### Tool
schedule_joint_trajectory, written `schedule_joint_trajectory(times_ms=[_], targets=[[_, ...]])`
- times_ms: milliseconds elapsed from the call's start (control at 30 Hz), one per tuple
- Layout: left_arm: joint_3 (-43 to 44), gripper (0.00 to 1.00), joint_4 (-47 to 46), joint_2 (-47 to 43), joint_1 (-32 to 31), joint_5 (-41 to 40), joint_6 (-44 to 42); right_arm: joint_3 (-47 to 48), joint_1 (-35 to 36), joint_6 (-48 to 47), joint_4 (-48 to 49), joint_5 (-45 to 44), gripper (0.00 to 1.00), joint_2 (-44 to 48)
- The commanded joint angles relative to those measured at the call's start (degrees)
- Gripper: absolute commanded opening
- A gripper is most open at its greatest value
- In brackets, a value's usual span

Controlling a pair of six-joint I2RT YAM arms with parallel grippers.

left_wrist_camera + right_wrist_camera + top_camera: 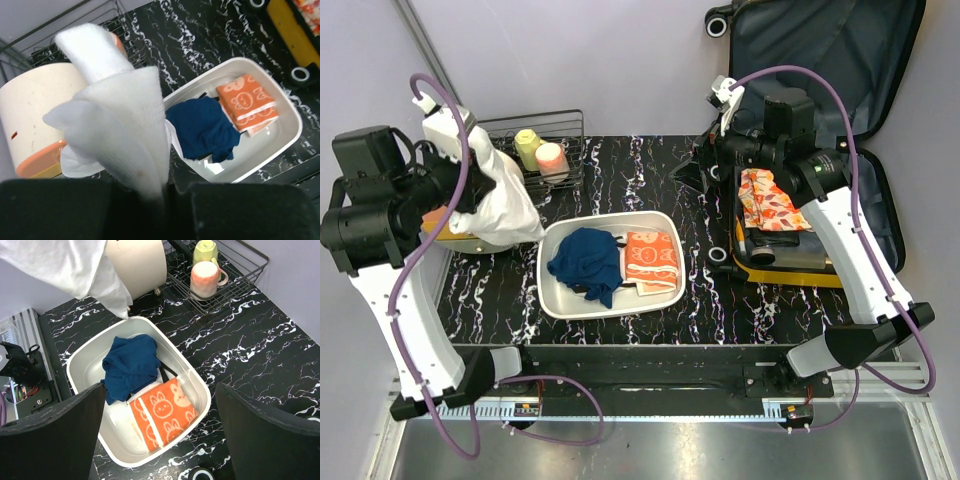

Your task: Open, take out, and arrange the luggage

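The luggage, a yellow shell with dark lining, lies open at the right of the table, lid leaning back. An orange patterned cloth rests inside it. My left gripper is shut on a white cloth, which hangs over the cream-and-orange container at the left. From above, the left gripper's fingertips are hidden by that cloth. My right gripper hangs open and empty over the table; from above, the right gripper sits between the luggage and the white tray.
The white tray holds a blue garment and a folded orange rabbit towel. A wire rack at the back holds a green cup and a pink cup. The round container stands at the table's left edge.
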State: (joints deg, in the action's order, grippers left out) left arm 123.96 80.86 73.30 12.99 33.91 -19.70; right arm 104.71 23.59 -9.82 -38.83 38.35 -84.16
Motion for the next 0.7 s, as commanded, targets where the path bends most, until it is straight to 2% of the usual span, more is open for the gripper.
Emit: schedule_joint_trajectory(times_ms=[0,100,233,267,467,667], targets=[[-4.67,0.00,7.73,-6.23,0.02,-4.47,-6.22,1.64,0.22,1.21,1.39,0.32,1.00,0.05],[-8.45,0.00,7.82,-7.90,-3.75,-4.29,-5.61,1.82,0.14,2.26,1.39,1.29,1.00,-0.65],[-14.09,0.00,7.73,-8.43,-16.11,-3.95,-1.40,1.47,0.22,2.71,1.39,1.73,1.00,-0.92],[-15.23,0.00,7.65,-7.65,-17.55,-3.07,-0.35,1.38,0.14,2.71,1.39,1.73,1.00,-0.74],[-21.83,0.00,1.87,-2.12,-21.34,3.70,4.93,-0.11,0.22,2.18,1.39,0.85,1.00,0.57],[-22.45,0.00,-5.52,4.30,-28.45,6.78,11.17,-3.36,0.14,0.69,1.65,-0.55,1.00,3.21]])
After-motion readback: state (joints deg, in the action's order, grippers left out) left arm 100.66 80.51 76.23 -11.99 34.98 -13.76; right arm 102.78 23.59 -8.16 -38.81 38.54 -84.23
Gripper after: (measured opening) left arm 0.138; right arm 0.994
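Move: The left gripper already holds the white cloth up high. The white basin's middle lies about 18 cm to its right, some 3 cm farther out and 41 cm below; the blue cloth in the basin is 13 cm right and 3 cm ahead, the orange towel 27 cm right and 3 cm ahead. The drawer box stands some 13 cm ahead and 10 cm left. From the right gripper, the basin's middle is 14 cm left, 4 cm back, 38 cm below. Bring the left gripper down about 13 cm and right some 11 cm, drawing it back a little at first, then easing part of the way forward again, to carry the white cloth in over the basin's left part. Keep the fingers shut on the cloth while they tip down about 30 degrees and turn clockwise. ##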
